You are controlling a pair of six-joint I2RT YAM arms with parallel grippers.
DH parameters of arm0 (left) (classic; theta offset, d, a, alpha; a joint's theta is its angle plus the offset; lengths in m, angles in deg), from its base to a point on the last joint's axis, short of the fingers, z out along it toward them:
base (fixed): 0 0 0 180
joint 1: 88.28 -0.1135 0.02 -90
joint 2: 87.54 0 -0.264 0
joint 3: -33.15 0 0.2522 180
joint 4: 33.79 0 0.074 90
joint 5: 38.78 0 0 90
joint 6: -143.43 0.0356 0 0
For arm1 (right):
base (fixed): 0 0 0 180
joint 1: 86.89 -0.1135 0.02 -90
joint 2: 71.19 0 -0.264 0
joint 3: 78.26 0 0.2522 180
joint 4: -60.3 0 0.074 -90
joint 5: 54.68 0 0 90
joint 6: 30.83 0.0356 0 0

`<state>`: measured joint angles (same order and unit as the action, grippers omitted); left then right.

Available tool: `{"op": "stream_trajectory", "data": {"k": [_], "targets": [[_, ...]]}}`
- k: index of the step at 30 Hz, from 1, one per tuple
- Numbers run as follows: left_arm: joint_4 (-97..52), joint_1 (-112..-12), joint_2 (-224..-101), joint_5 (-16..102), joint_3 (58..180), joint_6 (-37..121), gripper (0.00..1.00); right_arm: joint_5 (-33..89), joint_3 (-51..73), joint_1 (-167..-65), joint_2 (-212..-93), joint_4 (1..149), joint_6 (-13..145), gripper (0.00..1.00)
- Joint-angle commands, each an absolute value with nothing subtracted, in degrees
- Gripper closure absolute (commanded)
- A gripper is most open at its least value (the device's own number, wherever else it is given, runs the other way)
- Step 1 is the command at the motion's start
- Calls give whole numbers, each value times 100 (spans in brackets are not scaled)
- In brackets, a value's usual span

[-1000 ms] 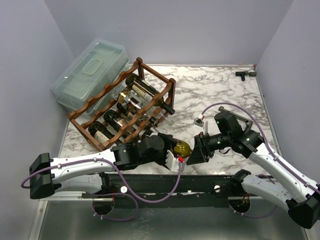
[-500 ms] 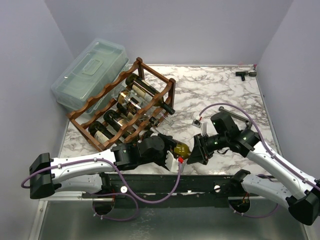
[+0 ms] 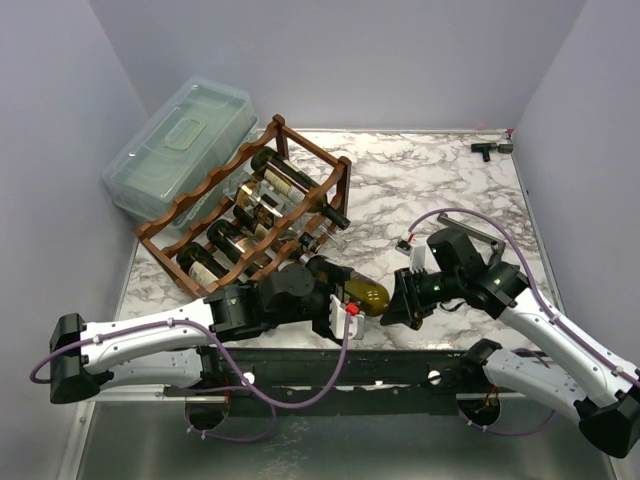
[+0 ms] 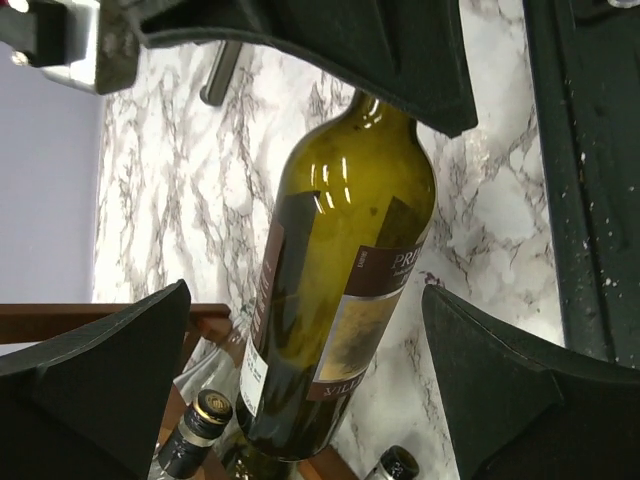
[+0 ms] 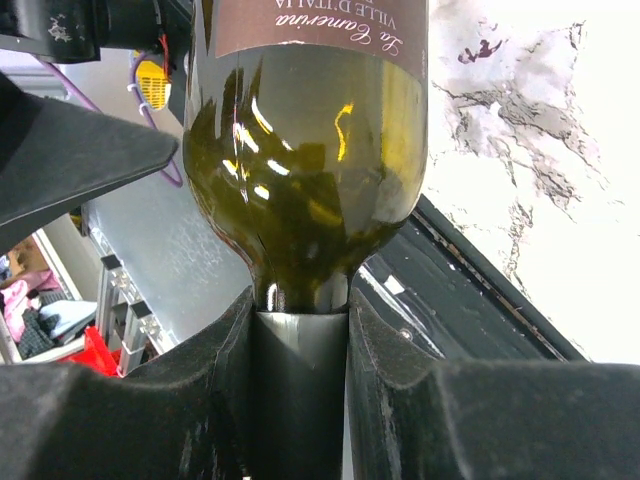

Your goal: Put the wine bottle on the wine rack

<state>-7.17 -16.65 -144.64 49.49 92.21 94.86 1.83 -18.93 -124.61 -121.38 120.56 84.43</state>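
The olive-green wine bottle (image 3: 362,295) lies tilted near the table's front edge, its base toward the reddish-brown wine rack (image 3: 250,215), which holds several bottles. My right gripper (image 3: 400,302) is shut on the bottle's neck; in the right wrist view the dark neck sits clamped in the gripper (image 5: 300,330) below the bottle's shoulder (image 5: 310,150). My left gripper (image 3: 335,305) is open, its fingers spread wide on either side of the bottle's body (image 4: 340,270) without touching it. The bottle's base is close to a rack rail (image 4: 205,322).
A clear plastic lidded box (image 3: 180,145) stands behind the rack at the back left. A small black part (image 3: 487,148) lies at the back right. A metal bar (image 3: 482,232) and a small white piece (image 3: 403,242) lie near the right arm.
My left gripper has drawn back to the left, leaving more of the bottle's body in view. The bottle, held by the right gripper, now reaches farther toward the rack.
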Motion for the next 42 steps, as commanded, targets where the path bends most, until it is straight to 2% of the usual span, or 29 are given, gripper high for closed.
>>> {"op": "stream_trajectory", "data": {"k": [1,6,12,18,20,24,31,42], "targets": [[-982,-1746,-14061,4529,9493,9010,1,-91,-1809,-12466,-11903,11647,8343,100],[-1662,-2269,-13804,4896,9785,8110,1,-415,-1792,-12466,-11707,11646,8266,100],[-2166,-3410,-13799,5639,10072,6840,1,-698,-1788,-12469,-11673,11620,8178,100],[-2039,-3876,-14325,6740,10228,6398,2,-830,-1736,-12467,-11725,11555,8091,100],[-1738,-3916,-14576,6893,10389,6348,7,-844,-1736,-12469,-11718,11475,8111,100],[-1322,-4005,-14949,6942,10680,6127,26,-1098,-1791,-12462,-11757,11262,8145,100],[-1082,-4134,-15299,7100,10838,5906,30,-1456,-1825,-12469,-11934,10958,8151,100],[-777,-4293,-15819,6845,11063,5712,47,-1888,-2043,-12468,-12100,9972,8589,100]]}}
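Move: The left hand, open and just above the wine bottle's body, has the rack's front top rail, close to the rail's right end, some 20 cm ahead, 7 cm to the left and slightly higher. The bottle already racked at that end lies about 22 cm ahead of this hand and 11 cm left. The right hand holds the wine bottle by its neck; the rack's front face is roughly 28 cm to its left and 13 cm ahead. The right fingers keep their pinch on the wine bottle's neck, alone now, while that hand rises about 3 cm, eases left and slightly back, and tilts the base end up. The left hand climbs clear of the bottle, arcs some 18 cm forward and a little left, then sinks over the front top rail, fingers swinging counter-clockwise from rightward to mostly forward and closing to about half open. ##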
